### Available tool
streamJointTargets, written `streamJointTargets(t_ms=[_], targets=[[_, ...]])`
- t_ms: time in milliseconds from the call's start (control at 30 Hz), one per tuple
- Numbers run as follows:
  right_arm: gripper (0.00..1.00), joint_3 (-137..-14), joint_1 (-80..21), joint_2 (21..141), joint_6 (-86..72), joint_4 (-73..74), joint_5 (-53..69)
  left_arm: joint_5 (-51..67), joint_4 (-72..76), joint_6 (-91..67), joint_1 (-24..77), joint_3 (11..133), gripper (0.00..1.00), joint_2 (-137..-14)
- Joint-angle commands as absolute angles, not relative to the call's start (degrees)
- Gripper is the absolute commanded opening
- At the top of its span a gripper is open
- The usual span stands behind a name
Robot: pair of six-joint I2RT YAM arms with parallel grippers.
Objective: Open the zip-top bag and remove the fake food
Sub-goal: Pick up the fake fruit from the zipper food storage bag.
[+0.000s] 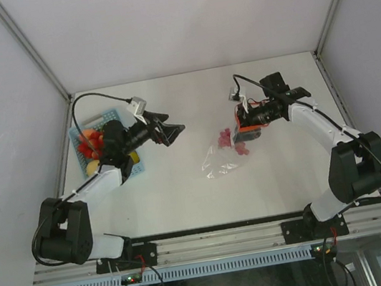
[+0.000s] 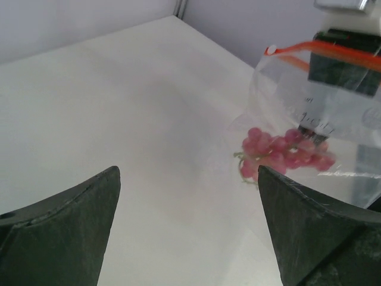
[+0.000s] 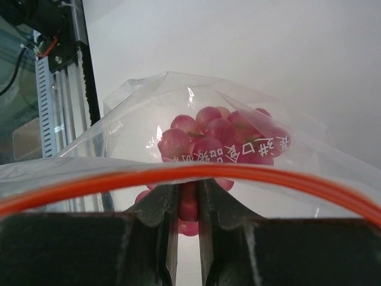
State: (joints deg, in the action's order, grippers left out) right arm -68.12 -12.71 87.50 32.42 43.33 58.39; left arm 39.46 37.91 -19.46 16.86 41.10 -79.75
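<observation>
The clear zip-top bag [image 1: 217,162] hangs with its red-orange zip strip [image 3: 280,181] around my right gripper [image 3: 188,192], which reaches into the bag and is shut on the grapes. A bunch of pink fake grapes [image 3: 208,134] lies in the bag; its lower end rests on the table. My left gripper [image 1: 172,131] hovers open and empty left of the bag, its jaws pointing toward it. In the left wrist view the bag [image 2: 280,95] and grapes [image 2: 286,152] sit ahead at the right, beyond the wide-apart fingers [image 2: 89,208].
A light-blue slotted basket [image 1: 111,116] at the left holds red and yellow fake food [image 1: 90,142], partly hidden under the left arm. White walls close the table's back and sides. A metal rail [image 1: 221,243] runs along the near edge.
</observation>
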Motion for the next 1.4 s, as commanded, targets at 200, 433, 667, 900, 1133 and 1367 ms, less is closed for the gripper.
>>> streamJointTargets(t_ms=[200,433,667,900,1133,1367], targets=[[0.0,-73.91,-11.71,85.72,28.29,42.91,64.17,39.3,27.69,11.99,23.12,39.63,1.0,-73.68],[0.0,-74.09,-11.69,85.56,27.22,42.3,64.15,41.45,27.92,13.93,29.8,40.47,1.0,-77.28],[0.0,-73.89,-11.69,85.41,27.44,42.03,61.37,48.28,36.68,1.14,31.34,41.0,0.99,-80.51],[0.0,-73.5,-12.2,85.51,26.9,40.95,58.33,49.61,40.59,-7.95,31.46,39.95,0.96,-82.48],[0.0,-73.37,-12.63,85.39,25.98,40.19,58.47,49.45,35.65,-12.13,32.31,44.34,0.83,-86.51],[0.0,-73.39,-12.82,85.46,25.41,39.73,57.38,52.47,34.19,-13.12,33.39,47.03,0.49,-92.89]])
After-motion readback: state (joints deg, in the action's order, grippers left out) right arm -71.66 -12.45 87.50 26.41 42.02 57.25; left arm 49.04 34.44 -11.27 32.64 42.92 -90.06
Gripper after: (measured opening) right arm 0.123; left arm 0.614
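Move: The loose bottom corner of the zip-top bag hangs about 12 cm back and 13 cm to the right of my open left hand, some 9 cm lower. The grapes inside it are roughly 18 cm to that hand's right, 6 cm back and 8 cm down. My right hand already pinches the grapes, whose middle is about 3 cm left, 2 cm back and 3 cm below it; from there the corner lies about 8 cm left, 9 cm back and 5 cm down. I swing my left hand right and back, about 10 cm and 9 cm, to the bag's loose bottom corner, turning it some 25 degrees clockwise so the fingers point across to the right. It sinks about 7 cm, partly in a late dip, while the fingers start closing around the film, still well apart. My right hand keeps its pinch on the grapes and lifts slightly. ##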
